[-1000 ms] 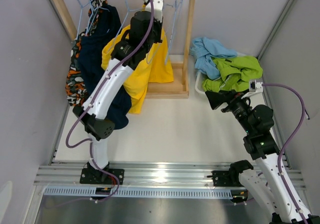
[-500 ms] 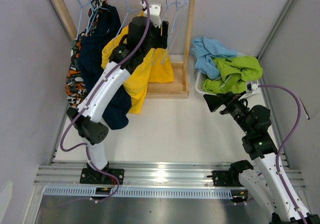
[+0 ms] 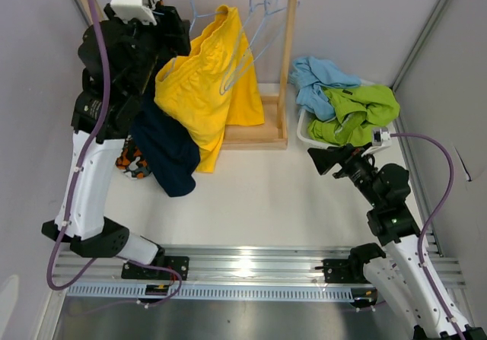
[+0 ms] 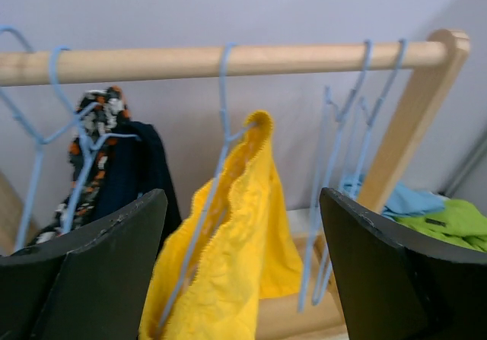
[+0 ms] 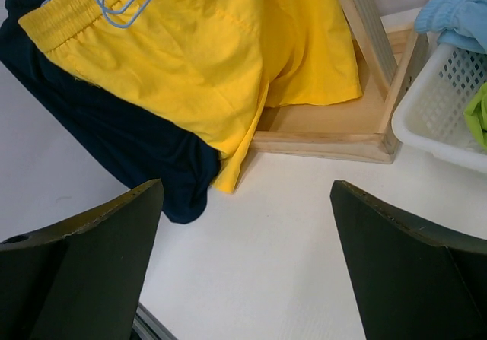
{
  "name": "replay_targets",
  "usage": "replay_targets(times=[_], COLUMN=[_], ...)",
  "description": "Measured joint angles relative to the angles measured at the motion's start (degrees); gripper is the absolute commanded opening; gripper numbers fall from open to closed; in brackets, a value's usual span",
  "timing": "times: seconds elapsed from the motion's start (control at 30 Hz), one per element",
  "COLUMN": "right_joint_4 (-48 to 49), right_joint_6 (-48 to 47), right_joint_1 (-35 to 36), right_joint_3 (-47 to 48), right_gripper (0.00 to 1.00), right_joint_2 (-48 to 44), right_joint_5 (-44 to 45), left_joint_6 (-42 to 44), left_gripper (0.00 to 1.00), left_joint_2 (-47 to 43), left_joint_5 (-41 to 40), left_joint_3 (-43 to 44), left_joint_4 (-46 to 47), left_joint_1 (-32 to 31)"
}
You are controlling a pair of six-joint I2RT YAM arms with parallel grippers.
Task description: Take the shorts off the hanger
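Observation:
Yellow shorts (image 3: 199, 89) hang from a light blue wire hanger (image 4: 221, 119) on the wooden rail (image 4: 304, 55). Left of them, dark navy shorts (image 3: 166, 151) and camouflage shorts (image 3: 131, 162) hang on other hangers. Light blue shorts (image 3: 318, 80) and lime green shorts (image 3: 354, 112) lie in a white basket (image 5: 437, 119). My left gripper (image 3: 173, 36) is open at the rack's upper left. It faces the yellow shorts (image 4: 236, 264) from a distance and holds nothing. My right gripper (image 3: 316, 157) is open and empty above the table, just in front of the basket.
Two empty blue hangers (image 3: 257, 32) hang at the right end of the rail beside the rack's right post (image 3: 288, 51). The rack's wooden base (image 5: 327, 138) lies on the table. Grey walls close in on both sides. A metal rail (image 3: 243, 268) runs along the near edge.
My left gripper opened and swung away from the yellow shorts to the rack's upper left. The yellow shorts now hang uncovered. My right gripper crept slightly left.

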Motion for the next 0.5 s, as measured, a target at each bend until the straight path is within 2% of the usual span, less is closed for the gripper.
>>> replay_targets(times=[0.27, 0.5], right_joint_4=[-0.4, -0.7], right_joint_6=[0.0, 0.0], right_joint_1=[0.0, 0.0], right_joint_3=[0.0, -0.4], right_gripper=[0.99, 0.99], right_joint_2=[-1.8, -2.2], right_joint_5=[0.0, 0.0], left_joint_6=[-0.1, -1.2], left_gripper=[0.85, 0.85], left_joint_2=[3.8, 10.0], left_joint_5=[4.2, 9.7], left_joint_3=[-1.3, -1.7], left_joint_4=[-0.9, -2.3], left_joint_1=[7.8, 11.3])
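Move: Ahead of the left hand by some 14 cm, about 12 cm lower and 1 cm to its right, is the near arm of the yellow shorts' hanger. The waistband of the yellow shorts hangs about 7 cm below that. The navy shorts are roughly 15 cm left of the hanger and about level with it in depth; the empty hangers are some 16 cm to its right and 2 cm farther out. From the right hand the hanger is about 26 cm ahead, 33 cm left and 15 cm up. Swinging a short 2 to 3 cm to its left first, the left hand then dives forward and down together, about 9 cm each way, closing in on the yellow shorts' hanger. The wrist tips down by some 15 degrees while the fingers stay wide open, still empty. ##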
